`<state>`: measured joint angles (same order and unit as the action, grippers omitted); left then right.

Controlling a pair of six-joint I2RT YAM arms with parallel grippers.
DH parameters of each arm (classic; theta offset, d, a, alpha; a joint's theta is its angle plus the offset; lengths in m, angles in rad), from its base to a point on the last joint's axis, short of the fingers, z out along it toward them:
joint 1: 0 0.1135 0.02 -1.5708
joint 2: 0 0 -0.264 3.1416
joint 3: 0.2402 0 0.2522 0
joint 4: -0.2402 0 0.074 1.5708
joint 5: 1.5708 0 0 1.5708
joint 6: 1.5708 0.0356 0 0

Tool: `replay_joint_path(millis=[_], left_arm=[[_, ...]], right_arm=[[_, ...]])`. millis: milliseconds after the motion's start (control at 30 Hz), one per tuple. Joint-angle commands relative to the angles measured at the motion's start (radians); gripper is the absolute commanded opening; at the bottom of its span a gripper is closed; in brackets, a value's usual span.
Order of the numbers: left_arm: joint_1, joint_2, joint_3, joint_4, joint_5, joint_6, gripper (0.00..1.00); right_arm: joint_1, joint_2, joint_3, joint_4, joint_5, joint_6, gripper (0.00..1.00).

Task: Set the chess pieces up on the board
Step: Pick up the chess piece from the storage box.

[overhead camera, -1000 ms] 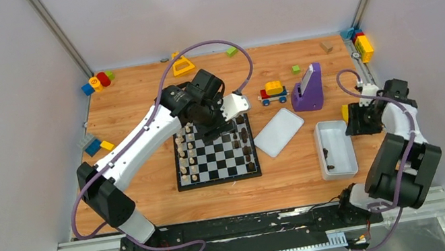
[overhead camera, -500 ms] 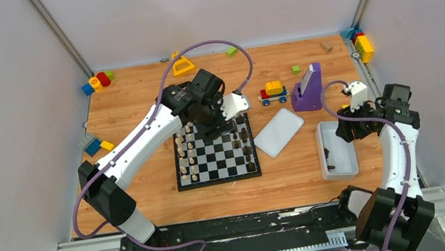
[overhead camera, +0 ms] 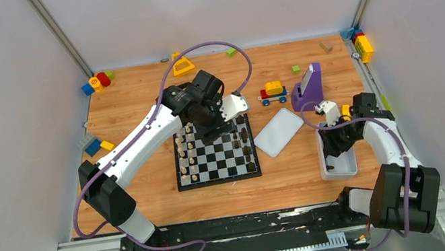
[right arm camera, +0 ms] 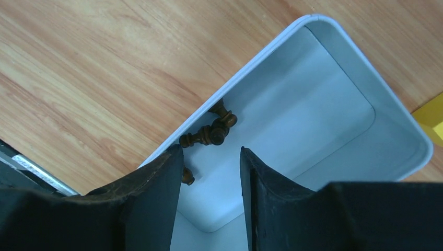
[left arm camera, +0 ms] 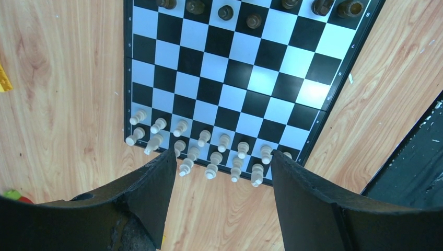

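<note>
The board (overhead camera: 218,167) lies mid-table with black and light checks. Pale chess pieces (overhead camera: 187,156) fill its two left columns, and dark chess pieces (overhead camera: 247,143) stand along its right side. My left gripper (overhead camera: 214,125) hovers over the board's far edge, open and holding nothing. In the left wrist view the pale pieces (left arm camera: 209,154) line the near edge of the board (left arm camera: 245,78), just beyond the left gripper (left arm camera: 223,154). My right gripper (right arm camera: 211,151) is open and empty above the white tray (right arm camera: 334,120), close to a few dark pieces (right arm camera: 209,135) lying by its wall.
The tray's lid (overhead camera: 279,132) lies flat between the board and the tray (overhead camera: 349,165). Behind them stand a purple stand (overhead camera: 308,88) and a toy train (overhead camera: 273,93). Toy blocks sit at the back left (overhead camera: 96,82), the left edge (overhead camera: 95,145) and the back right (overhead camera: 362,44).
The right arm has swung left from the table's right edge and now holds its gripper over the tray. The left arm has stayed where it was.
</note>
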<state>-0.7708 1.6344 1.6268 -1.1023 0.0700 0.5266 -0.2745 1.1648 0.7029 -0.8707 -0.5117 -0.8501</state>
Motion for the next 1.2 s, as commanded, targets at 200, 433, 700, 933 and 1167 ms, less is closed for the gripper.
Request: replay_joint_path(millis=[200,433,700,933,1167], left_arm=[[0.01,-0.047,-0.007,0.027,0.011,0.005,0.75],[0.01,-0.043,-0.004,0.022,0.007,0.003,0.75],[0.011,-0.038,-0.003,0.022,0.001,0.003,0.75],[0.012,-0.037,-0.005,0.022,0.003,0.0,0.75],[0.014,-0.043,-0.009,0.025,0.001,-0.001,0.75]], right_arm=[[0.038,0.066,-0.02,0.148,0.07,0.033,0.4],[0.04,0.116,-0.005,0.153,0.056,0.046,0.32],[0.042,0.14,-0.011,0.153,0.048,0.046,0.25],[0.041,0.123,0.025,0.135,0.08,0.059,0.15],[0.04,0.087,0.066,0.096,0.136,0.052,0.09]])
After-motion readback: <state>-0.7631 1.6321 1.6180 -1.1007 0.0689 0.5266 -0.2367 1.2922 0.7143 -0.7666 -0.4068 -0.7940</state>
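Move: The dark pawn to be picked lies in the storage box just 1 cm ahead of the right hand's point and 4 cm below, straight in line between its open fingers. A second pawn lies against the box's left wall, 3 cm ahead and 2 cm left of this hand. A third is by the same wall, about 3 cm back and 2 cm left. From the left hand, the chosen pawn is roughly 36 cm to the right, 11 cm back and 17 cm lower. Downward into the box goes the right hand, about 3 cm with a slight 1 cm reach forward, while its fingers narrow steadily around the middle pawn and pinch it between the tips. With the pawn gripped, the hand turns back and eases up about 1 cm, drifting about as far to the right, away from the left wall. ##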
